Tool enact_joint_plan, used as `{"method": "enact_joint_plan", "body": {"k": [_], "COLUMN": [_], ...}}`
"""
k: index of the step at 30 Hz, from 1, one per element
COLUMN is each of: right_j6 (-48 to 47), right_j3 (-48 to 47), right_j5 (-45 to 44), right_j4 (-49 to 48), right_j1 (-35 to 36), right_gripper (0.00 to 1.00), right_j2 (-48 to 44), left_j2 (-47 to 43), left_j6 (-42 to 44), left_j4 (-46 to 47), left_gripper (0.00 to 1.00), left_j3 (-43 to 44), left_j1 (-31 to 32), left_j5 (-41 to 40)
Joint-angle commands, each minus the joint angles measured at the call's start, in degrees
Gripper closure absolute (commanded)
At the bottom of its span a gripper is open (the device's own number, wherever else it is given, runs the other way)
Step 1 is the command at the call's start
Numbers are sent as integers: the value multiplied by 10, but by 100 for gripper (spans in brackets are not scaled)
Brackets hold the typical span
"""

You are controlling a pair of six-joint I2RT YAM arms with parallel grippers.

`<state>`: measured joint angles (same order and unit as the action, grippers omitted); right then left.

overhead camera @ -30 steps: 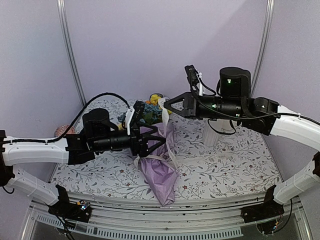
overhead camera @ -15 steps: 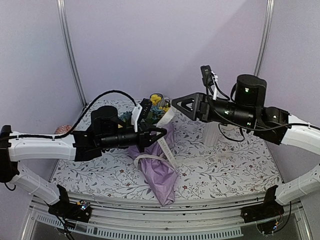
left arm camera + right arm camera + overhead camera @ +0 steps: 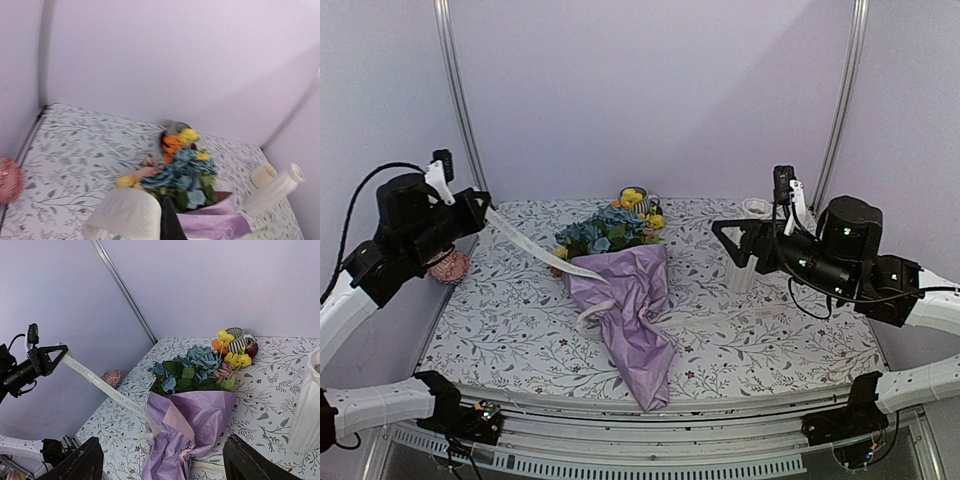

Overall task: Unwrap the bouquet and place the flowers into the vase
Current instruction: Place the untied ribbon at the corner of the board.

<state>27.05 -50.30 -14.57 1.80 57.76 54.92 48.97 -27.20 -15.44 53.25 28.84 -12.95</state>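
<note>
The bouquet lies mid-table, its lilac paper (image 3: 632, 310) pointing toward the near edge and the flowers (image 3: 605, 232) toward the back. My left gripper (image 3: 480, 206) is raised at the far left, shut on the cream ribbon (image 3: 532, 246), which stretches taut down to the bouquet. In the left wrist view the ribbon (image 3: 125, 215) fills the foreground beside one dark finger. My right gripper (image 3: 726, 236) hangs open at the right, apart from the bouquet (image 3: 200, 415). Its fingers (image 3: 80, 462) stand wide with nothing between them. The white vase (image 3: 742, 278) stands upright just behind it, also at the right wrist view's edge (image 3: 307, 410).
A striped grey cup (image 3: 236, 340) stands at the back behind the flowers. A pink patterned ball (image 3: 448, 265) sits at the table's left edge. A cream mug (image 3: 262, 175) stands by the vase. Lilac walls and metal poles enclose the back.
My left gripper shut on the ribbon and swung far up and left, pulling it out long. My right gripper let go, opened and drew back to the right.
</note>
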Motion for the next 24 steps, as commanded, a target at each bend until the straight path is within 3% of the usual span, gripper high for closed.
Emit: {"method": "enact_joint_plan", "body": {"k": [1,4,9,10,12,13,16,21,24], "right_j6": [-15,-21,-21,-18,-13,-15,-18,-21,-21], "right_j3": [0,-18,-63,-67,-70,-71,-83,-104,-110], "right_j5": [-30,-24,-9,-7,16,30,56,81,85], "right_j4": [-1,18,71,75,69,62,50,33,25], "right_j1": [1,1,1,1,1,1,1,1,0], "right_gripper": [15,15,15,15,15,15,15,15,15], "right_j2": [34,77,179,197,230,246,289,339,358], "left_j2": [-47,-55,-35,-29,-21,-19,-14,-16,-24], "left_j6": [-50,-80,-140,-152,-152,-154,-172,-270,-268], "left_j4": [-139,-176,-212,-218,-217,-218,-232,-334,-347], "left_gripper": [100,100,100,79,14,3,2,2,2], "left_j3": [3,2,-10,-12,-16,-17,-15,18,37], "left_j1": [-67,-109,-192,-203,-215,-216,-215,-216,-217], "left_j5": [-133,-187,-202,-201,-193,-194,-208,-337,-362]}}
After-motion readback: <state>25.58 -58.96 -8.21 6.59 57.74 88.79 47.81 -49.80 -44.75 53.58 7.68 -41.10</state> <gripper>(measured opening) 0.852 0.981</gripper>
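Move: The left hand, holding the ribbon's end high up, has the board's left edge about 22 cm to its left, level fore-and-aft and 33 cm below; the red basket is 16 cm ahead and 22 cm left, the purple wrapping 22 cm right and level. For the open right hand, the wrapping's gathered waist is some 9 cm ahead, 11 cm left, 31 cm down; the flowers lie 31 cm ahead, 27 cm left, the vase 16 cm ahead, 11 cm right. The left hand carries the ribbon end about 20 cm farther left towards the board's left edge, sinking some 8 cm and drawing back a little late on, while it turns about 55 degrees counter-clockwise and spreads its shut fingers to let the ribbon go. Meanwhile the right hand, still empty and wide open, sinks about 18 cm and goes 9 cm left and a little forward over the wrapping's waist, tilting its fingers downward. ##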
